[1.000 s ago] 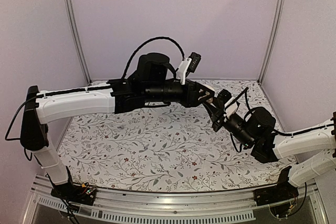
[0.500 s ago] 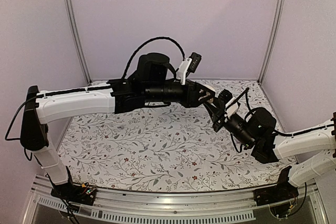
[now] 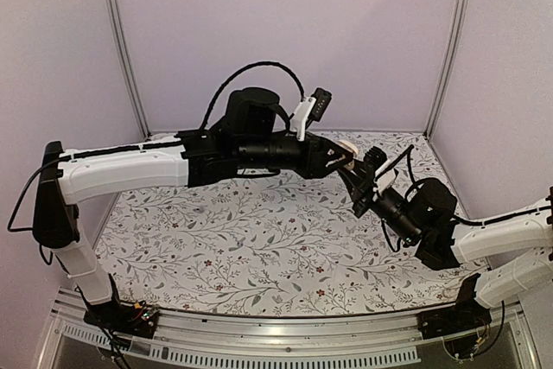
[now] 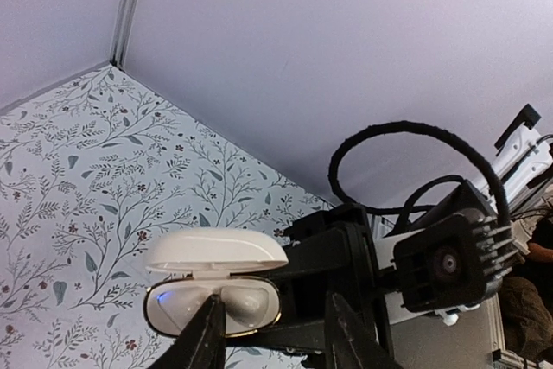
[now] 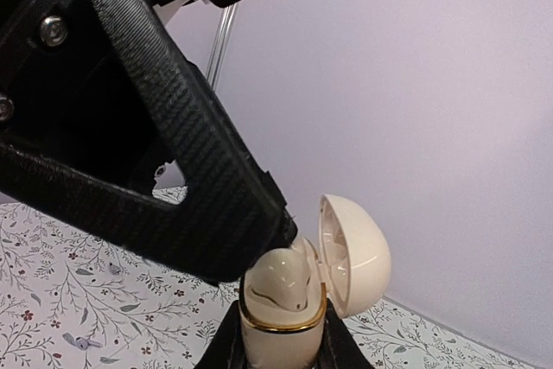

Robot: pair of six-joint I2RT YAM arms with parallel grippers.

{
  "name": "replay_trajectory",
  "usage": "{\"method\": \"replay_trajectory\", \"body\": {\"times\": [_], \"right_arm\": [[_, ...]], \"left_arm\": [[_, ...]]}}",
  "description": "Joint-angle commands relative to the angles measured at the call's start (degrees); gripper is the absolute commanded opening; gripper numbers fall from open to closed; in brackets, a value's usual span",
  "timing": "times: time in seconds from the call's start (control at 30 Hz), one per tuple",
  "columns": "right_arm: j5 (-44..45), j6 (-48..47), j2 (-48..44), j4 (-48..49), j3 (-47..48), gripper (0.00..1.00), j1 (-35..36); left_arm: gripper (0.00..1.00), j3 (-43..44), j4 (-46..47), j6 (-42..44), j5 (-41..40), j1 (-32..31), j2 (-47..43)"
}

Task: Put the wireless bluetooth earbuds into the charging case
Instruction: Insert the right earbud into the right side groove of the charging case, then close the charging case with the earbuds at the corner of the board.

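My right gripper [image 5: 282, 345] is shut on the white, gold-rimmed charging case [image 5: 283, 334] and holds it upright in the air, lid [image 5: 354, 252] swung open. A pale earbud [image 5: 281, 284] sits in the near well. In the left wrist view the case [image 4: 259, 321] shows both wells filled with pale shapes, and an earbud [image 4: 246, 300] lies in the right one. My left gripper [image 4: 273, 300] hovers over the case with its jaws apart and nothing between them. One black finger [image 5: 199, 205] reaches the case's rim. From the top view both grippers meet above the table at the case [image 3: 345, 146].
The floral tablecloth [image 3: 259, 239] lies below the raised arms. Pale walls and metal corner posts [image 3: 121, 49] close in the back and sides. The right arm's wrist and cable loop [image 4: 415, 179] crowd the space behind the case.
Both grippers and the case have hardly moved. The grips look the same.
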Motion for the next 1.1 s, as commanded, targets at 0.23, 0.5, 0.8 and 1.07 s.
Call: {"method": "replay_trajectory", "body": {"times": [0.23, 0.5, 0.8, 1.07], "right_arm": [[-1.5, 1.2, -2.6, 5.1, -0.3, 0.00, -0.5], [-5.2, 2.3, -4.7, 3.1, -1.3, 0.00, -1.1], [-16.4, 4.2, -9.5, -4.0, -2.0, 0.00, -2.0], [-26.6, 6.1, -11.3, -9.8, -1.3, 0.00, -2.2]], "left_arm": [[0.39, -0.4, -3.9, 1.1, -3.1, 0.1, -2.5], [0.40, -3.8, -2.5, 4.2, -1.9, 0.3, -7.5], [0.58, -5.8, -5.3, 12.5, 2.3, 1.2, -11.9], [0.71, -3.8, -6.8, 13.3, 8.8, 1.2, -9.4]]}}
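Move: My left fingers, part open, are already at the open charging case: its middle lies about 3 cm to the right of my left hand, 2 cm farther out and 1 cm lower. The right earbud under my fingertip is some 2 cm right and 1 cm out; the raised lid stands roughly 4 cm right, 3 cm out and 1 cm higher. My right hand still holds the case, its middle about 1 cm ahead, left of and above that hand. After a brief hold at the earbud, I draw my left hand off the case, left and up and then back too, about 4 cm left in all, rolling some 10 degrees and spreading the fingers well wider. Keeping my pinch on the case, I bring it back about 5 cm and up 3 with my right hand, turning it nearly 20 degrees counter-clockwise. ##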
